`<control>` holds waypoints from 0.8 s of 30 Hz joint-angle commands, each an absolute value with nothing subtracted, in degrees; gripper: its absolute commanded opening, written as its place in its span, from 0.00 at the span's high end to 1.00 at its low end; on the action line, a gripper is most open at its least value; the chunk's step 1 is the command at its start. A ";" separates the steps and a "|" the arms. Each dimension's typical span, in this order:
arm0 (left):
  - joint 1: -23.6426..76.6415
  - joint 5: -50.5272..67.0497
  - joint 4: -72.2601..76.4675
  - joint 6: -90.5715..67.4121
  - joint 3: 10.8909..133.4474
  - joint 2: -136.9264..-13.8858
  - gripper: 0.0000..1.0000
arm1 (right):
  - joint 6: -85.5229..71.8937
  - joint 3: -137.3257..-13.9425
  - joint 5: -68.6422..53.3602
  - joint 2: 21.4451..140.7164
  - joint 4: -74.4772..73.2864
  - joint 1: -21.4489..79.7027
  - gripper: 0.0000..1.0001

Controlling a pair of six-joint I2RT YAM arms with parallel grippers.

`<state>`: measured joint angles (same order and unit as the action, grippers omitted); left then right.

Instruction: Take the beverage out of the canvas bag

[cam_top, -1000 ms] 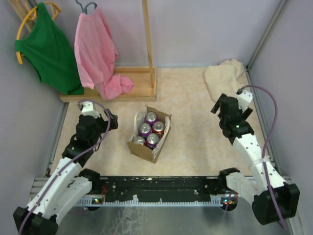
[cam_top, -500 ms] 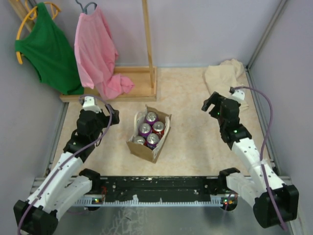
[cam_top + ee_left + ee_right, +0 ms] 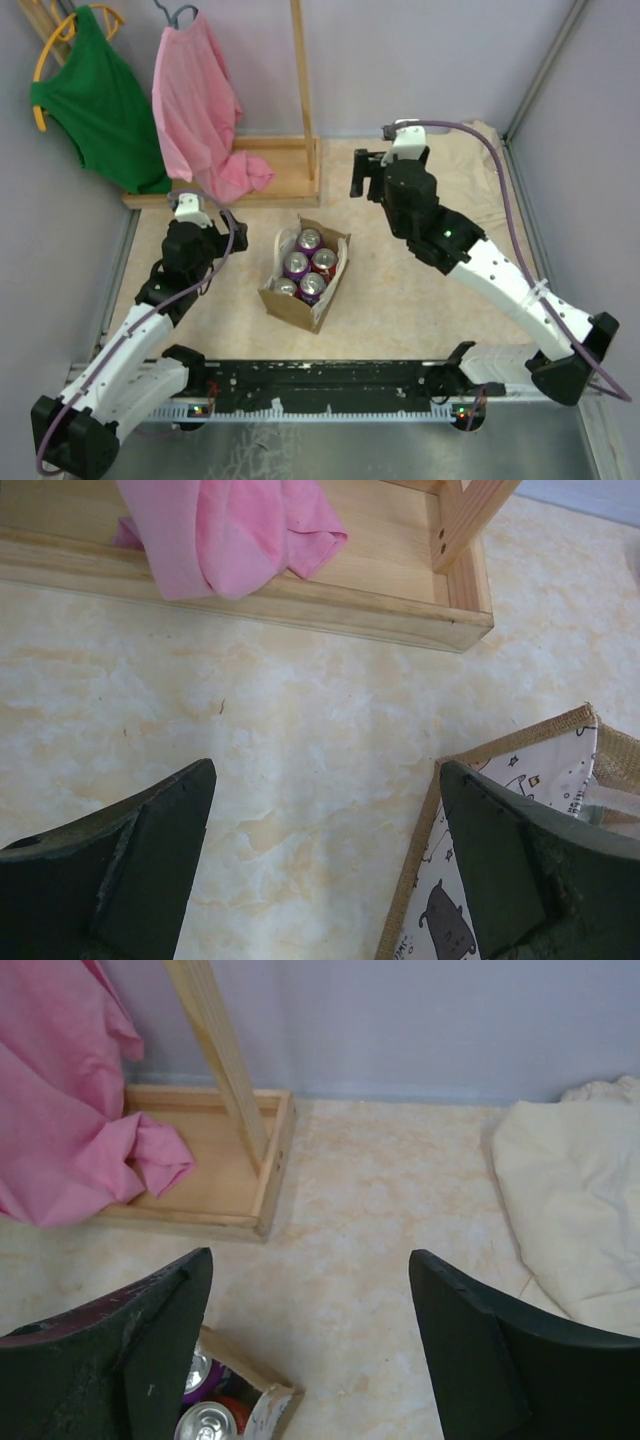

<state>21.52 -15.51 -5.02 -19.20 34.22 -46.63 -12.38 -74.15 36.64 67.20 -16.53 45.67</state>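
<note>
The tan canvas bag (image 3: 298, 309) stands open in the middle of the table with several beverage cans (image 3: 297, 265) upright inside, purple and red. My left gripper (image 3: 232, 236) hovers just left of the bag, open and holding nothing. In the left wrist view this gripper (image 3: 325, 770) frames bare table, and the bag's corner (image 3: 497, 780) lies by the right finger. My right gripper (image 3: 364, 176) hangs open and empty behind the bag to the right. Its wrist view shows the gripper (image 3: 310, 1255) above the table, with the bag's corner (image 3: 262, 1388) and can tops (image 3: 203, 1423) at the lower left.
A wooden rack base (image 3: 262, 170) runs along the back left, with a pink shirt (image 3: 195, 100) draped onto it and a green shirt (image 3: 95, 95) hanging beside it. A beige cloth (image 3: 455, 150) lies in the back right corner. Walls close in on three sides.
My right arm has swung from the right side leftward and farther back, to behind the bag, and its jaws have narrowed somewhat. My left gripper has stayed about where it was.
</note>
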 commanded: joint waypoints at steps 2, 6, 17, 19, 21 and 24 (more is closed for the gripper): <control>21.66 -15.22 -4.06 -18.31 35.20 -45.43 0.00 | -8.02 -81.88 36.41 73.69 -18.38 49.93 0.29; 21.71 -15.49 -4.60 -18.38 34.86 -44.10 0.00 | -7.13 -85.95 35.48 79.53 -19.81 54.08 0.48; 21.70 -15.80 -4.50 -18.36 34.05 -44.07 0.00 | -17.70 -83.85 30.55 85.06 -26.11 56.95 0.45; 21.66 -15.46 -4.39 -18.25 34.21 -44.96 0.00 | -19.14 -82.84 28.73 85.67 -26.48 56.96 0.45; 21.66 -15.07 -4.32 -18.26 34.57 -46.04 0.00 | -20.23 -82.24 26.67 86.47 -26.91 57.00 0.45; 21.69 -14.68 -4.32 -18.32 34.72 -47.25 0.00 | -21.03 -82.01 23.55 88.00 -27.64 57.17 0.46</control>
<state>21.52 -15.40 -5.10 -19.14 34.15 -46.09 -18.39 -82.11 28.45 86.46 -26.98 56.51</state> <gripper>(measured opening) 0.998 0.549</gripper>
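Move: The far purple beverage can in the canvas bag is about 13 cm left of the right hand, level fore and aft, some 30 cm below. The red can is roughly 6 cm nearer the base and 3 cm right of it; the stand's right corner is 11 cm beyond it, 1 cm right. From the left hand, the far can is 21 cm right, level fore and aft, 14 cm below. The right hand swings some 13 cm left, then sinks about 11 cm towards the far can, fingers narrowing to half-open. ##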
